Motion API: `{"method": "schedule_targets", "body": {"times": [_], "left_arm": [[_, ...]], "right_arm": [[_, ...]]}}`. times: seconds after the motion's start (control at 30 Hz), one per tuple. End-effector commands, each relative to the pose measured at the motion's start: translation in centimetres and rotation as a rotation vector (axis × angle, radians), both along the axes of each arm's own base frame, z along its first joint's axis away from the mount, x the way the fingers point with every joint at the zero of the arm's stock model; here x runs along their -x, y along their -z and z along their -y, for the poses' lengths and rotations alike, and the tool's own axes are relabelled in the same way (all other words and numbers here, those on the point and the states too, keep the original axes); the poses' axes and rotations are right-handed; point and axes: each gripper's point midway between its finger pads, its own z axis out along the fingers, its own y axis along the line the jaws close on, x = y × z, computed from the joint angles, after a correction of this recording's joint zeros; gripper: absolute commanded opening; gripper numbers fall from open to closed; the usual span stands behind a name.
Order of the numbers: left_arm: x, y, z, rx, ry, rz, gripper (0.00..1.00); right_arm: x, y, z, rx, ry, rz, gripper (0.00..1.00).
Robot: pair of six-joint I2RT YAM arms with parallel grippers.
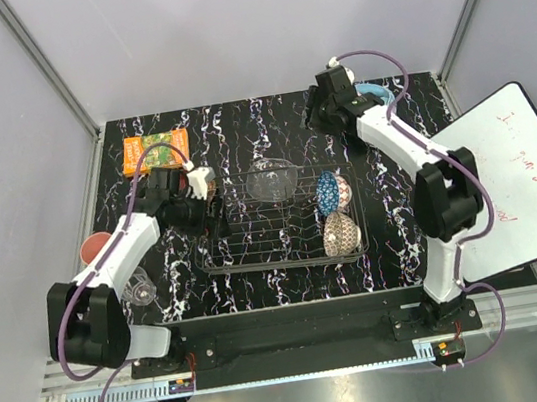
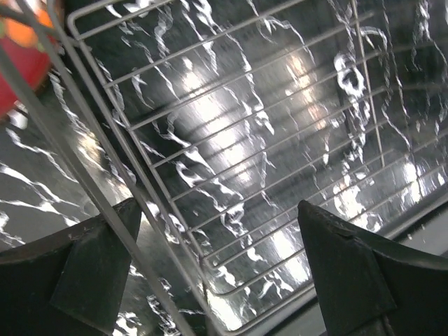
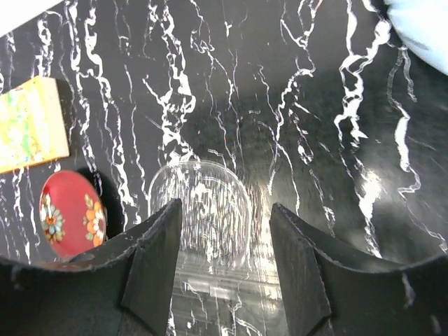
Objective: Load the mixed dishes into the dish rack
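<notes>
The dish rack [image 1: 280, 245] sits mid-table. A blue patterned bowl [image 1: 328, 192] and a beige patterned bowl [image 1: 341, 234] stand in its right end. The clear glass bowl [image 1: 271, 182] [image 3: 203, 210] is at its back edge. The red plate [image 1: 215, 212] [image 3: 70, 213] lies on the table just beyond the rack's back-left corner. My left gripper [image 1: 209, 195] [image 2: 217, 280] hangs open over the rack's left corner [image 2: 210, 210], holding nothing. My right gripper [image 1: 322, 117] [image 3: 224, 259] is open and empty behind the rack, facing the glass bowl. A salmon-pink cup [image 1: 94, 249] and a stemmed glass [image 1: 140, 289] stand left of the rack.
An orange-green book [image 1: 155, 149] [image 3: 28, 126] lies at the back left. A light blue container lies at the back right behind my right gripper. A whiteboard [image 1: 522, 173] overhangs the table's right edge.
</notes>
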Motion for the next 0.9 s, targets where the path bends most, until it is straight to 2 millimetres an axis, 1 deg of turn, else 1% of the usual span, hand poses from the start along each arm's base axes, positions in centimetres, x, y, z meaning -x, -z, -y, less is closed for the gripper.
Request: {"method": "schedule_targets", "body": {"times": [0.0,0.03,0.07,0.1,0.13,0.17,0.3,0.4,0.43,0.47,0.5,0.53,0.6,0.63,0.67,0.7,0.77,0.8,0.83,0.87], "left_arm": [[4.1,-1.2,2.9,0.099,0.126,-0.042,0.94],[4.8,-1.2,3.1,0.102,0.136,-0.056,0.94],[5.5,-1.4,3.8,0.113,0.169,-0.061,0.94],[5.9,-1.8,4.0,0.112,0.186,-0.052,0.94],[6.3,-1.8,4.0,0.1,0.194,-0.056,0.94],[6.8,-2.0,4.3,0.097,0.216,-0.053,0.95],[7.1,-2.4,4.2,0.062,0.237,-0.044,0.97],[6.6,-2.6,3.9,0.035,0.221,-0.045,0.99],[6.0,-3.1,3.8,0.025,0.215,-0.027,0.99],[5.4,-3.1,3.4,0.004,0.198,-0.018,0.99],[5.0,-3.4,3.3,0.004,0.187,-0.01,0.99],[4.2,-4.3,3.2,0.009,0.175,0.013,0.99],[2.8,-5.1,2.6,0.011,0.137,0.026,0.99],[1.9,-6.8,2.6,0.018,0.127,0.063,0.99],[1.1,-7.4,2.2,0.012,0.11,0.079,0.99],[0.2,-9.1,2.2,0.016,0.103,0.12,0.99],[-1.0,-10.4,2.1,0.017,0.091,0.146,0.99],[-1.9,-12.1,2.2,0.028,0.086,0.186,0.99],[-2.5,-12.7,2.2,0.038,0.08,0.197,0.99],[-3.2,-12.6,2.3,0.035,0.078,0.192,0.99]], "right_arm": [[-1.8,0.1,-2.4,-0.101,-0.082,-0.012,0.61],[-2.0,1.6,-2.7,-0.109,-0.093,-0.045,0.61],[-1.9,2.1,-3.2,-0.125,-0.108,-0.061,0.61],[-1.9,2.6,-3.4,-0.143,-0.122,-0.081,0.6],[-1.9,3.8,-3.7,-0.14,-0.128,-0.104,0.6],[-1.9,4.4,-3.7,-0.139,-0.134,-0.116,0.6],[-1.4,7.2,-3.9,-0.139,-0.165,-0.179,0.59],[-0.8,8.9,-4.3,-0.145,-0.19,-0.22,0.59],[-0.7,9.4,-4.2,-0.145,-0.194,-0.231,0.59],[-0.6,9.7,-4.3,-0.147,-0.197,-0.239,0.59],[-0.2,10.4,-4.2,-0.143,-0.202,-0.257,0.58],[0.0,10.7,-4.4,-0.144,-0.208,-0.264,0.59],[0.3,11.4,-4.2,-0.142,-0.209,-0.284,0.58],[0.4,11.9,-4.2,-0.139,-0.21,-0.295,0.59],[0.5,12.2,-4.3,-0.139,-0.212,-0.301,0.59],[0.7,12.9,-4.3,-0.141,-0.213,-0.318,0.58],[0.9,13.3,-4.6,-0.158,-0.222,-0.334,0.58],[1.1,13.9,-4.7,-0.165,-0.224,-0.352,0.58],[1.2,14.1,-4.8,-0.17,-0.227,-0.359,0.58],[1.3,14.5,-4.9,-0.173,-0.233,-0.369,0.58]]}}
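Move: The clear bowl I want lies roughly 10 cm to the left of my right hand, 4 cm back and 15 cm below. The blue bowl stands about 10 cm back and 4 cm right of that hand; the headphones are some 14 cm ahead and 19 cm right. From my left hand, already at the rack's left wall, the dish rack's middle is about 5 cm ahead and 14 cm right, the red bowl 16 cm ahead and 8 cm left, the clear bowl 17 cm ahead and 14 cm right. With the rack's left wall still between the open fingers of my left hand, I drag that end back about 7 cm and slightly right, then come free, lifting up and forward again. Meanwhile my right hand sinks some 13 cm, easing left towards the clear bowl's far right rim, its fingers tipping about 20 degrees steeper and staying partly open. ##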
